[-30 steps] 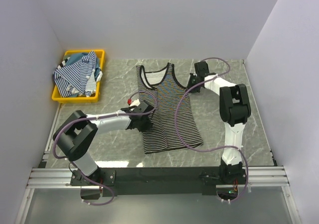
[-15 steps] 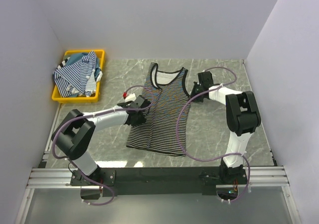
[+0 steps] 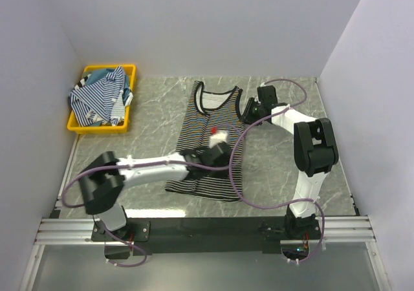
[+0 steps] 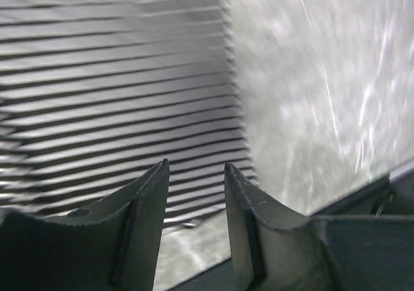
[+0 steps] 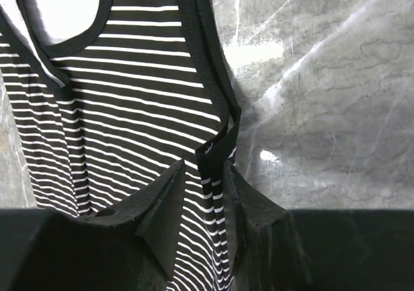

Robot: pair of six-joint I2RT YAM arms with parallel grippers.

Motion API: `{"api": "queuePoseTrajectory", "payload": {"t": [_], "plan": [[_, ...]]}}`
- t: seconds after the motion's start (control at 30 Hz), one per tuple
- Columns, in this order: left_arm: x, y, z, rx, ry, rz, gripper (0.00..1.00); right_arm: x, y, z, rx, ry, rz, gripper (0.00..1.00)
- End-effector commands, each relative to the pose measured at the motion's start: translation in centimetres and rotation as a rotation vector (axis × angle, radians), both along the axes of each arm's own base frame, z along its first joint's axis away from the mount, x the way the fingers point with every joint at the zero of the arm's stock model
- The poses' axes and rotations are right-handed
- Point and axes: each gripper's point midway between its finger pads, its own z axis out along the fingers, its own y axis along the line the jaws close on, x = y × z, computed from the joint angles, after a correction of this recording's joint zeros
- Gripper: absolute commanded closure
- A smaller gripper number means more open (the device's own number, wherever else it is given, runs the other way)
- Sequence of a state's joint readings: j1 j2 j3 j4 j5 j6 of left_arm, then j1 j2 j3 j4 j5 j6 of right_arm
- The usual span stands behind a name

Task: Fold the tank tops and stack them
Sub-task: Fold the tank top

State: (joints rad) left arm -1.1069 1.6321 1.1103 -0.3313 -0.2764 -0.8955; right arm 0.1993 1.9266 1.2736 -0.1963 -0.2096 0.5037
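The black tank top (image 3: pixel 204 113) with thin white stripes lies flat in the middle of the table, neck to the back. My left gripper (image 3: pixel 223 150) hovers over its lower right part. In the left wrist view the left gripper (image 4: pixel 196 168) stands open, nothing between its fingers, the striped cloth (image 4: pixel 116 77) and its hem below. My right gripper (image 3: pixel 248 112) is at the top's right shoulder. In the right wrist view the right gripper (image 5: pixel 206 168) has its jaws apart, and a raised fold of the black-edged tank top (image 5: pixel 129 97) stands between them against the right finger.
A yellow bin (image 3: pixel 100 127) at the back left holds blue-and-white striped tops (image 3: pixel 97 97) with a bit of teal cloth (image 3: pixel 97 76). A purple cable (image 3: pixel 236 168) loops across the tank top's right side. White walls close in the marble table on three sides.
The tank top was turned a little, its neck moving to the right and its hem to the left, and laid flatter. My left gripper let go of its left side and swung right over its lower part. Both grippers opened.
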Motion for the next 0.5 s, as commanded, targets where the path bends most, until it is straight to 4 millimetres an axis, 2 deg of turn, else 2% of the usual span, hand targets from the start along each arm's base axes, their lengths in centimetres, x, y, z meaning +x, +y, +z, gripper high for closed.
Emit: {"api": "queuePoseTrajectory", "payload": {"t": [0.0,0.03,0.17,0.2,0.47], "plan": [[-2.8,-4.0,-0.8,-0.004,0.012,-0.094,0.54,0.7,0.2,1.1,0.002,-0.027,0.015,0.63],[-3.1,-4.9,-0.5,-0.018,0.008,-0.106,0.53,0.5,-0.1,0.8,-0.014,-0.02,0.008,0.64],[-4.4,-6.5,-1.2,-0.009,0.008,-0.14,0.5,0.0,-0.8,0.1,-0.032,-0.004,-0.004,0.64],[-4.6,-6.7,-1.8,0.011,0.007,-0.142,0.5,-0.1,-0.9,0.1,-0.033,-0.004,-0.002,0.64],[-5.8,-7.9,-2.6,0.043,0.0,-0.165,0.51,-0.4,-1.3,-0.7,-0.04,0.008,-0.011,0.64]]}}
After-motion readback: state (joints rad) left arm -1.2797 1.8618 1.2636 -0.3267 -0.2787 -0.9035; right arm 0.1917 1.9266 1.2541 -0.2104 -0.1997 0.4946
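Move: The tank top's near right hem corner lies about 9 cm back, 5 cm to the right of and 9 cm below the left hand. Along the hem, the inner fold's near end is roughly 14 cm to the left of that corner and 2 cm farther out; the near left hem corner is some 23 cm to its left and 3 cm farther out. From the right hand, the near right corner is about 34 cm back, 3 cm left and 4 cm below. Half open, the left hand swings about 7 cm right and 6 back, sinking 4, towards the near right hem corner. ##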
